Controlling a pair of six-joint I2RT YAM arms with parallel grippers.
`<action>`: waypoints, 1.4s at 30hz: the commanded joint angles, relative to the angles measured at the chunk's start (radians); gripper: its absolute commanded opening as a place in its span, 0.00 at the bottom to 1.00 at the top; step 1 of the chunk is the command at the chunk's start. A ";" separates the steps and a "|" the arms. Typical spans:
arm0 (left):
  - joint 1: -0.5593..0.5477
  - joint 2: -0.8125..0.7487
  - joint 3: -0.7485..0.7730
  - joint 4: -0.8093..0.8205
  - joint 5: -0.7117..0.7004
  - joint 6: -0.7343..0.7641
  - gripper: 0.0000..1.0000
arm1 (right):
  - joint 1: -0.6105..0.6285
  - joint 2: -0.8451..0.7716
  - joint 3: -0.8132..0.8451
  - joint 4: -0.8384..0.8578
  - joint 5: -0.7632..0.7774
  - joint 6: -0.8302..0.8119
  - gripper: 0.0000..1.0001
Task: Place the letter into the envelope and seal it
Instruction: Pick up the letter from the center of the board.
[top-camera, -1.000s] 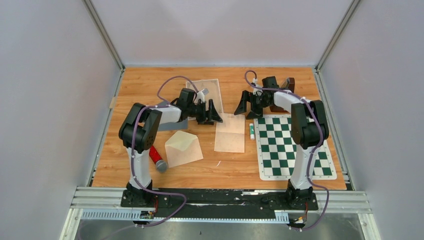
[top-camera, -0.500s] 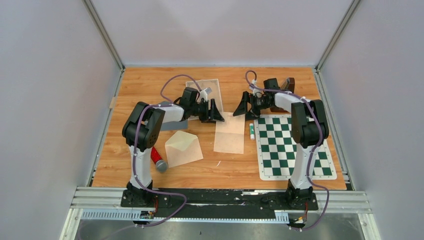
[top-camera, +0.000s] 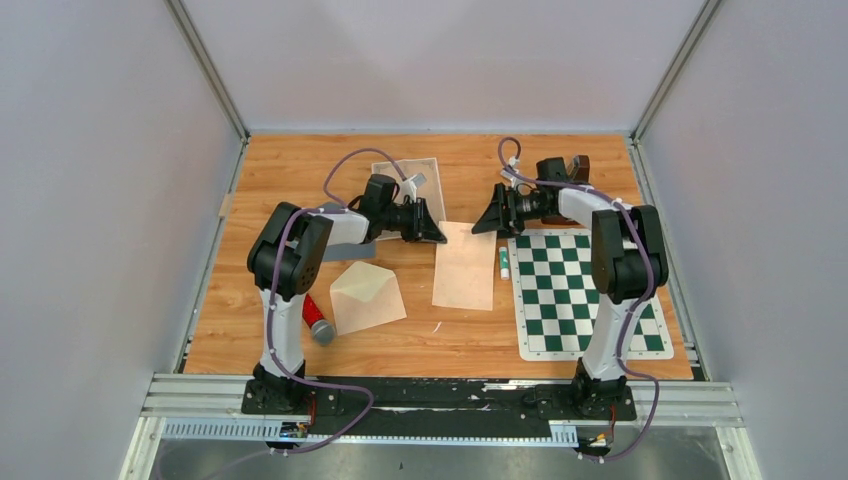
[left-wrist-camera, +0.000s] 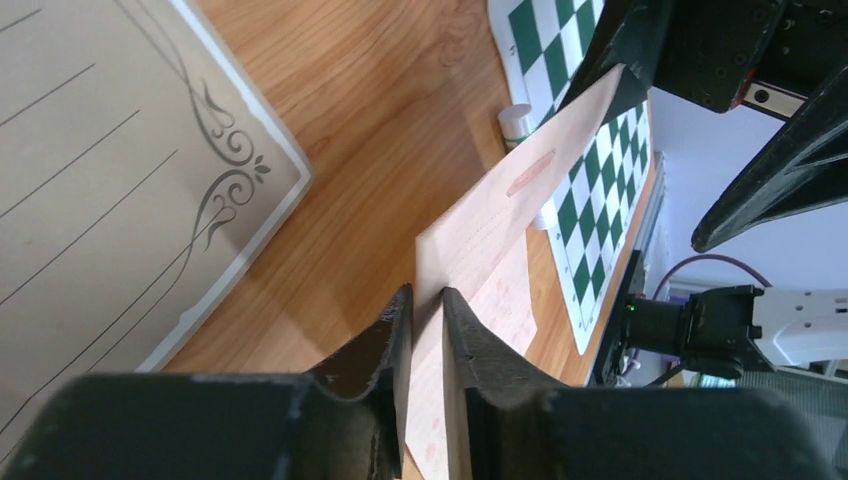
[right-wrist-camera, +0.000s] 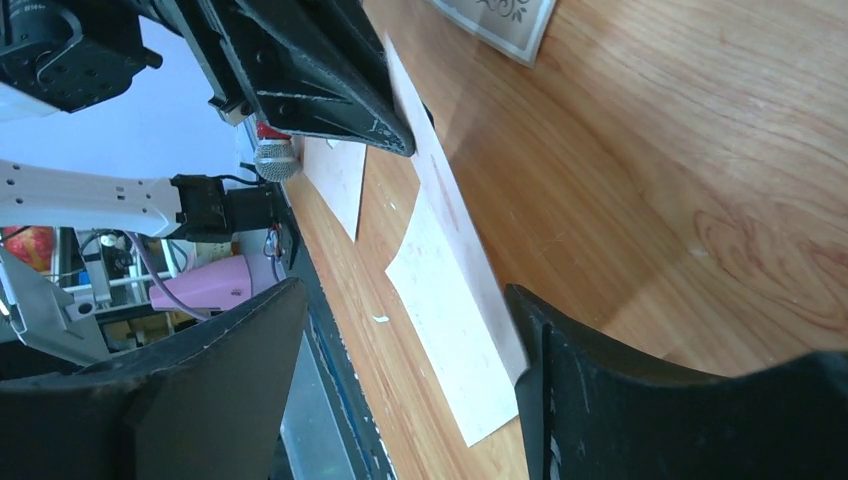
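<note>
The pink letter (top-camera: 464, 265) lies mid-table, its far edge raised off the wood. My left gripper (top-camera: 438, 233) is shut on its far-left corner; the left wrist view shows the sheet (left-wrist-camera: 500, 215) running between the narrow jaws (left-wrist-camera: 425, 300). My right gripper (top-camera: 488, 216) stands open at the far-right corner, and the letter (right-wrist-camera: 450, 310) lies between its spread fingers (right-wrist-camera: 405, 290), with one finger (right-wrist-camera: 560, 340) close to the paper's edge. The cream envelope (top-camera: 367, 295), flap open, rests on the table left of the letter, apart from both grippers.
A glue stick (top-camera: 503, 262) lies between the letter and the chessboard mat (top-camera: 585, 295). A lined, ornamented sheet (top-camera: 405, 180) lies behind my left gripper. A red and grey microphone (top-camera: 318, 322) lies left of the envelope. A dark brown block (top-camera: 578, 165) sits at the back right.
My left jaws have closed from wide open onto the letter's far-left corner, and the letter has shifted slightly right. My right gripper has narrowed a little and edged right.
</note>
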 joint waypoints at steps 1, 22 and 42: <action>0.001 -0.004 -0.002 0.098 0.068 -0.003 0.18 | 0.005 -0.070 -0.002 0.019 -0.047 -0.081 0.72; -0.022 -0.126 0.034 -0.087 0.220 0.330 0.04 | 0.069 -0.078 0.132 -0.269 -0.003 -0.707 0.55; -0.029 -0.157 0.119 -0.262 0.233 0.452 0.01 | 0.147 -0.031 0.234 -0.382 0.041 -0.866 0.13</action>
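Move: The letter already has its far edge raised between the hands. Its middle lies about 5 cm back and 5 cm right of the left hand, a couple of cm lower; from the right hand, about 4 cm back, 4 cm left and 4 cm lower. The glue stick is some 3 cm back, 3 cm right of and 6 cm below the right hand. From the left hand, the lined tray sits about 12 cm ahead and 7 cm left, the envelope 11 cm back and 15 cm left, both roughly 3 cm lower. The letter's far-left edge, already between the left fingers, is nipped tight as that hand rises over 4 cm, draws back about 4 and turns clockwise. The right hand rolls some 30 degrees and swings counter-clockwise while easing up, left and slightly back a few cm, closing its wide fingers around the far-right edge. ##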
